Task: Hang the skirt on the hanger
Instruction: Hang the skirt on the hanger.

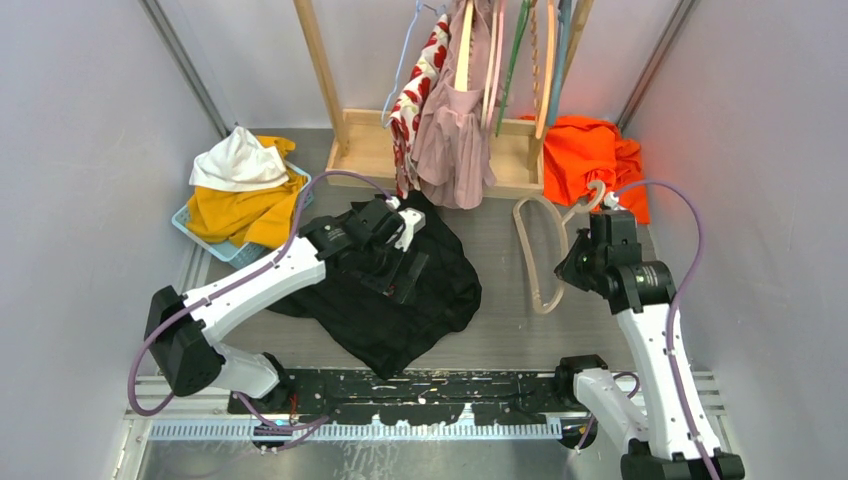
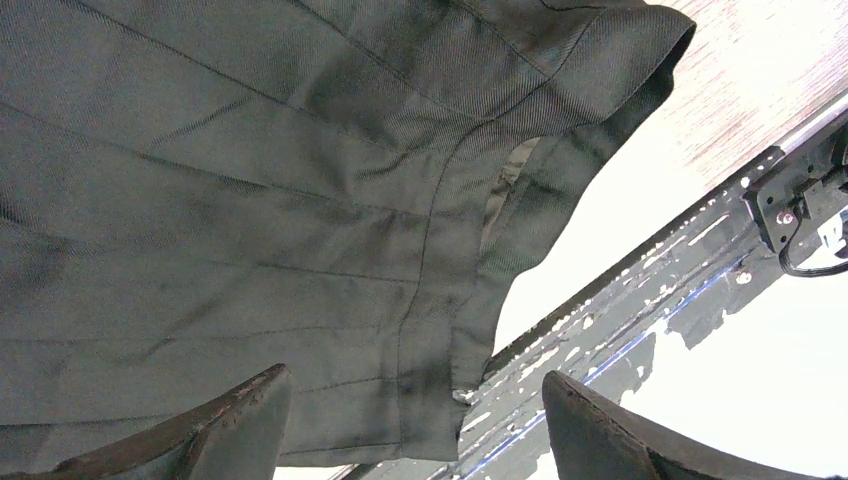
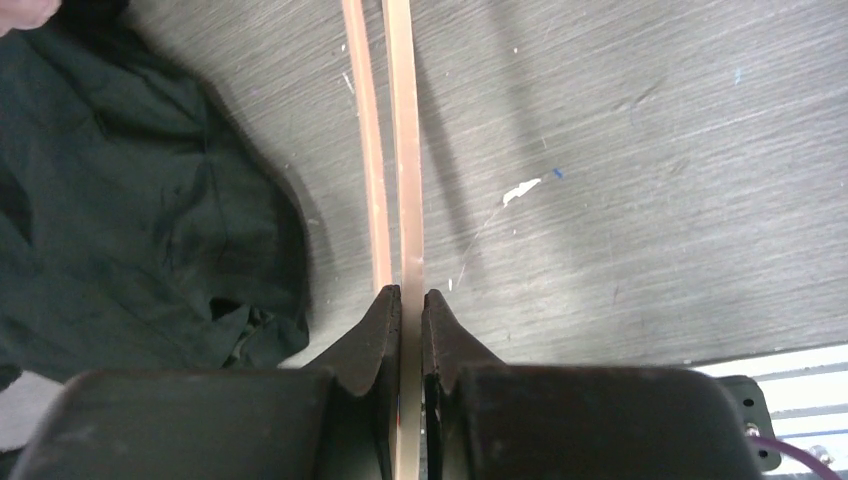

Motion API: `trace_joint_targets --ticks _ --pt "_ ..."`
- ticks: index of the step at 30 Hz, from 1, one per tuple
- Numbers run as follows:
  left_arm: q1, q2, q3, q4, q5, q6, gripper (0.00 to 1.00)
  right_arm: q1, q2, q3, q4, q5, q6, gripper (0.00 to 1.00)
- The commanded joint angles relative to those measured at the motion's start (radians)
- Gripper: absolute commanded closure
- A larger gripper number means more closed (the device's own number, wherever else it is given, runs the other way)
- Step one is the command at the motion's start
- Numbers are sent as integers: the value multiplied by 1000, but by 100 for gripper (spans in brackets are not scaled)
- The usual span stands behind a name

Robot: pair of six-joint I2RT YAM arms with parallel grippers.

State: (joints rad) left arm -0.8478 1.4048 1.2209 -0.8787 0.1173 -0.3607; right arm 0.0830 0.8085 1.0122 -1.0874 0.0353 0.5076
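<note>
The black skirt [image 1: 425, 300] lies crumpled on the grey table, left of centre. My left gripper [image 1: 403, 272] hovers over its upper part with jaws wide open. In the left wrist view the skirt [image 2: 250, 200] fills the left and middle of the frame, its hem corner lying between my spread fingers [image 2: 240, 420], and nothing is gripped by the left gripper [image 2: 415, 376]. The beige hanger [image 1: 540, 255] is held above the table to the skirt's right. My right gripper [image 1: 570, 268] is shut on its thin bar [image 3: 405, 150], seen pinched at the right gripper [image 3: 411, 295]. The skirt's edge [image 3: 120, 200] lies left of the hanger.
A blue basket [image 1: 228, 250] holding yellow and white cloth sits at the back left. A wooden rack [image 1: 365, 150] with hung garments and spare hangers stands at the back. An orange garment [image 1: 590, 150] lies behind the right arm. A black rail [image 1: 420, 385] runs along the near edge.
</note>
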Motion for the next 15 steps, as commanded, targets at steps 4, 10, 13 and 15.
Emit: trace_joint_targets --ticks 4,10,13,15 --pt "4 -32 -5 32 0 -2 7 -1 126 -33 323 105 -13 99" --pt "4 -23 -6 32 -11 -3 7 -11 206 23 381 47 -32 99" --pt "4 -30 -3 27 -6 -6 7 -11 160 74 320 -12 -47 99" --pt "3 -39 -8 32 17 -12 7 -11 126 156 203 -37 -86 99"
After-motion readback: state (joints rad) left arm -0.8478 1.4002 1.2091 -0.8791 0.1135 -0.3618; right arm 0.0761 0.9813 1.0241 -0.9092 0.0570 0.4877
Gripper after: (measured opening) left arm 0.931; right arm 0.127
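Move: The right hand, holding the wooden hanger, has the front right corner of the rack base about 17 cm ahead, level with it sideways and some 18 cm below. The orange cloth lies about 24 cm ahead and 13 cm to its right; the black skirt spreads about 34 cm to its left and 4 cm nearer the base. From the left hand, that corner is about 20 cm ahead, 33 cm to the right and 14 cm down. Forward goes the right hand, about 5 cm, quickly at first, then easing nearly to a stop. It dips by 2 cm on the way and regains about half of that. The wrist hardly turns and the fingers keep their pinch on the hanger, whose far shoulder seems to bear on the rack's right end and push it away. ##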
